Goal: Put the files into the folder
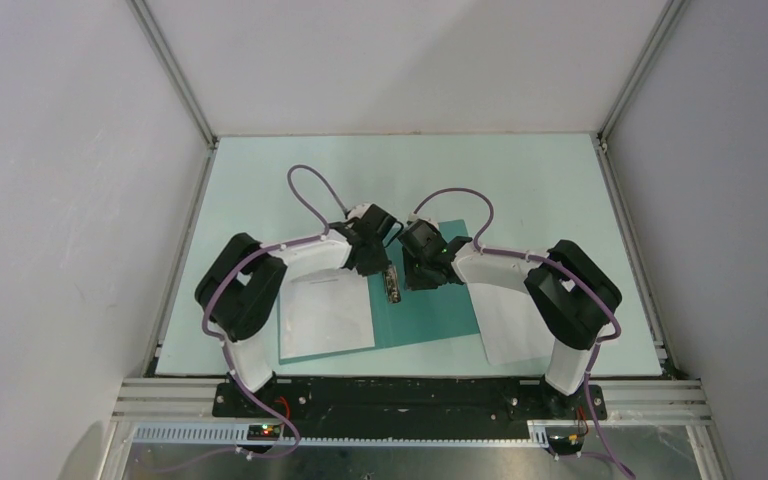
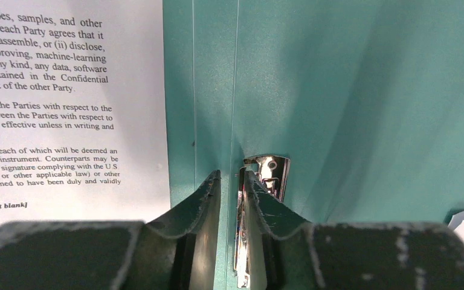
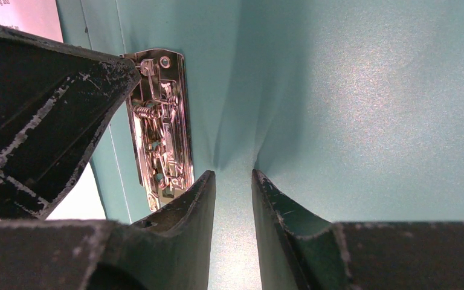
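Observation:
The teal folder [image 1: 430,305] lies open on the table. One of the files [image 1: 325,315] rests on its left leaf, printed text showing [image 2: 66,109]. A second white sheet [image 1: 515,335] lies by the folder's right edge, partly under the right arm. The metal clip [image 1: 393,285] sits along the spine. My left gripper [image 2: 232,174] stands over the spine, jaws slightly open; the clip's lever [image 2: 272,172] lies against the right finger with a gap to the left one. My right gripper [image 3: 234,174] is open, its tips on the right leaf [image 3: 368,109] beside the clip [image 3: 160,121], holding nothing.
The table top [image 1: 520,180] is pale green, with grey walls on three sides and a metal frame rail [image 1: 410,395] at the near edge. The two grippers stand close together over the spine; the left gripper's finger [image 3: 48,115] fills the right wrist view's left side.

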You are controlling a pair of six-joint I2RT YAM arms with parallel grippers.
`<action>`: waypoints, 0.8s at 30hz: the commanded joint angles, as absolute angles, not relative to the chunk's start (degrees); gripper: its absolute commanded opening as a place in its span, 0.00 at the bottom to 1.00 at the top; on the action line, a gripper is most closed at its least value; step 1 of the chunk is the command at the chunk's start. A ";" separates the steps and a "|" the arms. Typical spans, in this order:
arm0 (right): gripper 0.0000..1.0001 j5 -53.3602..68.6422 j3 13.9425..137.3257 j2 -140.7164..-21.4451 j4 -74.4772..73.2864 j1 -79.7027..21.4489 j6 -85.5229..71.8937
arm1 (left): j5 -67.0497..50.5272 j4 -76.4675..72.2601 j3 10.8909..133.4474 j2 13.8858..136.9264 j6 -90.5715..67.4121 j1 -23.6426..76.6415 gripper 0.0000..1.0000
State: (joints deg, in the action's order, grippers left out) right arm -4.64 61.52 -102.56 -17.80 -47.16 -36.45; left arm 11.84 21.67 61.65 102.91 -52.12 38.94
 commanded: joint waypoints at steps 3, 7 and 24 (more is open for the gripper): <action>0.33 -5.84 61.88 -102.08 -17.65 -47.41 -36.34 | 16.84 26.34 64.08 107.99 -52.72 38.31 0.23; 0.33 -5.51 61.92 -101.31 -17.19 -47.54 -36.09 | 16.53 26.61 63.97 109.95 -55.14 38.18 0.21; 0.33 -7.06 61.17 -97.39 -15.86 -51.34 -35.42 | 7.47 26.49 55.32 104.90 -66.62 37.89 0.00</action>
State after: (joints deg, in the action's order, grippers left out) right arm -5.34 61.49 -100.99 -17.63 -49.58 -35.94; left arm 9.82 18.20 61.36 104.36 -61.32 37.82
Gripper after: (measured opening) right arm 0.333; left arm 0.012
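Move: The metal clip on the folder's spine is at the left fingertips: its far end lies between them, its middle about 4 cm back and 2 cm to the right, 1 cm below. The sheet already in the folder is centred about 13 cm to the left of the left hand and 8 cm back. From the right hand the clip's middle is some 4 cm left and 1 cm ahead; the loose papers lie about 30 cm to the right of the right hand and 7 cm back. Slide the left gripper low over the folder, forward about 1.5 cm and right 1 cm, taking the clip along. Then shut its part-open fingers fully on the left edge of the clip's far end, easing slightly back and turning counter-clockwise. Late on, bring the right gripper left, up and slightly back, some 2 cm, towards the clip's near end, fingers kept part open. ##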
